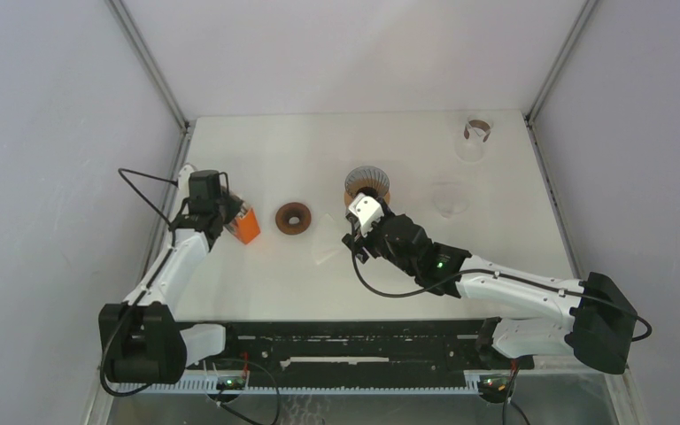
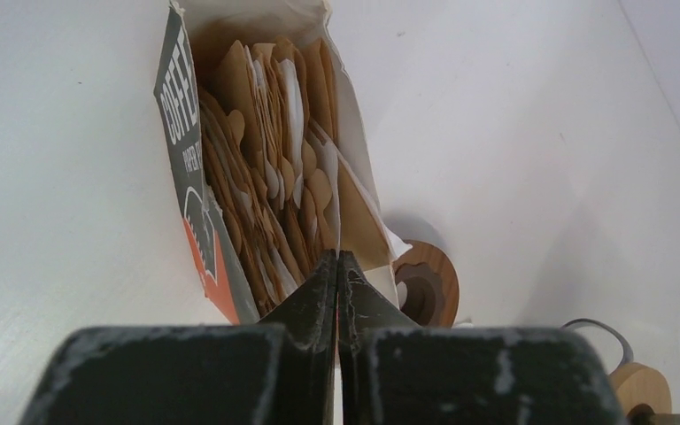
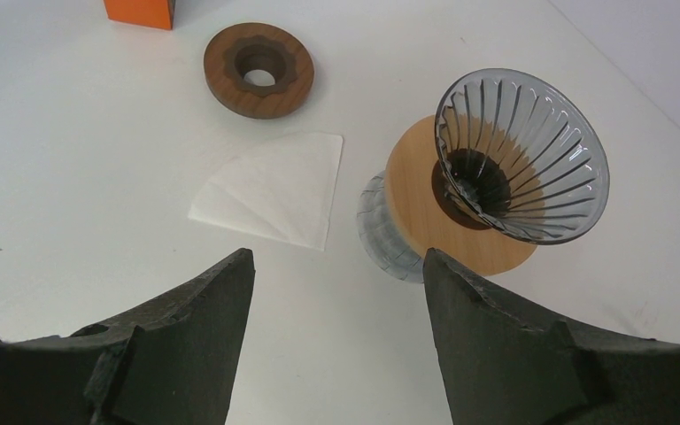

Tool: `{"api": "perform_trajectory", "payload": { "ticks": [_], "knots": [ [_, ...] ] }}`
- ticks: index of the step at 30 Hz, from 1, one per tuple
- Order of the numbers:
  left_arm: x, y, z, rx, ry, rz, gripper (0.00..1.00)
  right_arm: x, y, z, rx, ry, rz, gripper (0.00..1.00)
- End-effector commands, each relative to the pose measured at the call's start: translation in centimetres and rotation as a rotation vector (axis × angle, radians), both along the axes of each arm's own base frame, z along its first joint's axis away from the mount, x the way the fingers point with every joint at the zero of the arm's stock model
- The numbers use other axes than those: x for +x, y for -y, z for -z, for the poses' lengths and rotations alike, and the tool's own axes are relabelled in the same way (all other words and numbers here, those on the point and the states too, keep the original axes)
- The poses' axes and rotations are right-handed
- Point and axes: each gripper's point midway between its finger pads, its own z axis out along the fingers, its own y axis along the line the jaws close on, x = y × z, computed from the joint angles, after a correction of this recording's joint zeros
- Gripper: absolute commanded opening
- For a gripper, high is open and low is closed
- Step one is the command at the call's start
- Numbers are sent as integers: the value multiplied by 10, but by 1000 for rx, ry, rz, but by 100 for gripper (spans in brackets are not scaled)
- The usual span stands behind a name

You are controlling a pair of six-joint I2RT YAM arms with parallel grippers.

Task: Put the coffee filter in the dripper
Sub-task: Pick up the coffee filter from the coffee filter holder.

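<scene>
An open filter box (image 2: 186, 177), orange and grey, is packed with brown and white coffee filters (image 2: 266, 150). My left gripper (image 2: 337, 257) is at the box's mouth, its jaws pressed together on the edge of one white filter (image 2: 359, 221). A loose white filter (image 3: 274, 188) lies flat on the table. The dripper (image 3: 522, 155), a ribbed smoky glass cone on a wooden collar, stands empty just right of that filter. My right gripper (image 3: 336, 257) hovers open over the table in front of both, with nothing between its fingers.
A dark wooden ring (image 1: 293, 218) lies between the orange box (image 1: 246, 225) and the dripper (image 1: 367, 184). Two clear glass vessels (image 1: 475, 137) (image 1: 450, 199) stand at the back right. Walls enclose the table on three sides.
</scene>
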Motion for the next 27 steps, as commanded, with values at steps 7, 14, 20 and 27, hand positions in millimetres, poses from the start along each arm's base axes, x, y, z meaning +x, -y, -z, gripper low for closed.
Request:
{"api": "perform_trajectory", "payload": {
  "ticks": [7, 14, 20, 27],
  "knots": [
    [-1, -6, -54, 43, 97, 16, 0, -3, -8, -10, 28, 25, -29, 78],
    [-8, -6, -57, 56, 91, 29, 0, -4, -8, -10, 28, 25, -34, 78],
    [-11, -6, -69, 58, 133, 30, 0, -6, -8, -12, 30, 30, -38, 78],
    [-25, -11, -105, 63, 238, 11, 0, -6, -8, -15, 38, 34, -40, 78]
  ]
}}
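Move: The coffee filter is already pinched in the left fingertips. The dripper it is meant for stands about 28 cm to the right, 5 cm farther out and near the hand's height. The filter holder is just under this hand, some 3 cm left, 1 cm ahead and 7 cm down; the brown ring is 11 cm right, 3 cm ahead, and a loose filter 19 cm right, 3 cm back, both about 13 cm lower. From the right hand the dripper is some 15 cm ahead, 3 cm right and 6 cm down. The pinched filter is drawn up out of the filter holder by the left hand, which rises about 5 cm and eases some 2 cm back towards its base. The climb nearly stalls halfway, then quickens at the end as the fingertips tip up slightly; the fingers stay shut on the paper. ##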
